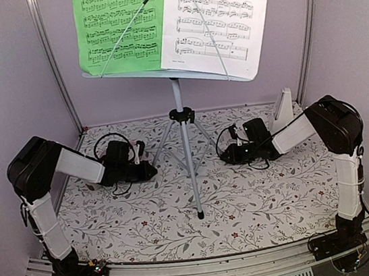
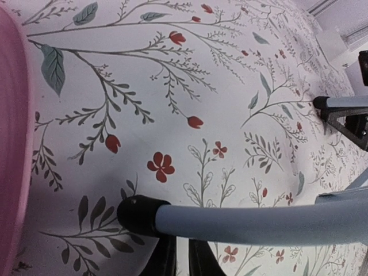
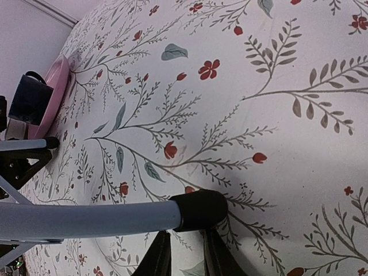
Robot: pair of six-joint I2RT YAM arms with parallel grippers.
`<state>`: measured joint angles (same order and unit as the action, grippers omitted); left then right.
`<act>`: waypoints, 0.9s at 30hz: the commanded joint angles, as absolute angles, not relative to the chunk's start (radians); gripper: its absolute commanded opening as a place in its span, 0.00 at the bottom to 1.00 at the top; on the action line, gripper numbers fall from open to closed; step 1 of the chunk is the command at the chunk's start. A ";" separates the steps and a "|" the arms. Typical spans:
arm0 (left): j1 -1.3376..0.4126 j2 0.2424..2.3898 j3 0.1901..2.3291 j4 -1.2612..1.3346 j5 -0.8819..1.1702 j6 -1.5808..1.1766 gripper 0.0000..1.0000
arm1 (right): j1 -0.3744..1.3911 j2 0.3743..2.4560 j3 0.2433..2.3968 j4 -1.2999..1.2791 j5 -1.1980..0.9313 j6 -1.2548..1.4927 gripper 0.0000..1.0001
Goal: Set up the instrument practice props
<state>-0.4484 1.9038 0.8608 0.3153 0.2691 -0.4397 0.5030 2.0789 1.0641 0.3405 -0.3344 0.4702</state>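
The pale grey music stand [image 1: 178, 98] stands mid-table on its tripod. A green sheet [image 1: 118, 24] and a white sheet [image 1: 219, 14] rest on its desk. The white pyramid metronome [image 1: 284, 108] stands at the back right, behind my right arm. My left gripper [image 1: 144, 170] lies low by the left leg's foot. In the left wrist view that leg [image 2: 259, 221] and its black cap [image 2: 138, 215] cross in front of the nearly closed gripper [image 2: 183, 244], hiding its tips. My right gripper [image 1: 226, 153] lies by the right leg; its cap [image 3: 198, 210] hides that gripper's [image 3: 185, 236] tips.
A pink plate [image 3: 54, 86] with a dark blue cup [image 3: 29, 98] sits at the left side of the floral cloth; its rim fills the left edge of the left wrist view [image 2: 11, 144]. The front tripod foot [image 1: 200, 214] points toward the near edge. Walls close in on both sides.
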 commanded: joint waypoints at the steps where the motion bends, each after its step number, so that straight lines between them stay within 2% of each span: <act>1: -0.433 1.937 0.917 0.318 0.273 -0.424 0.11 | 0.478 2.119 1.103 0.302 -0.310 0.480 0.21; 27: -0.389 2.145 1.243 0.224 0.321 -0.399 0.09 | 0.402 2.254 1.392 0.221 -0.278 0.469 0.21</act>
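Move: Each hand, fingertips low by the table, already rests against the stand's rear leg on its own side, near the black foot cap: the left foot about 2 cm ahead and 1 cm left of the left hand, the right foot about 2 cm ahead of the right and 1 cm to its right. The front foot lies some 20 cm back and 15 cm right of the left hand. The pink plate is roughly 14 cm left and 6 cm ahead of the left hand; the white holder sits about 26 cm right and 9 cm ahead of the right hand. Both hands keep their fingertips against the two rear legs, by the rubber feet, and push them together straight forward across the cloth, about 7 cm, gaining speed and drifting slightly right. They stay low and nearly level, with no real change in finger opening; the left wrist holds its angle while the right swings about 5 degrees clockwise. ##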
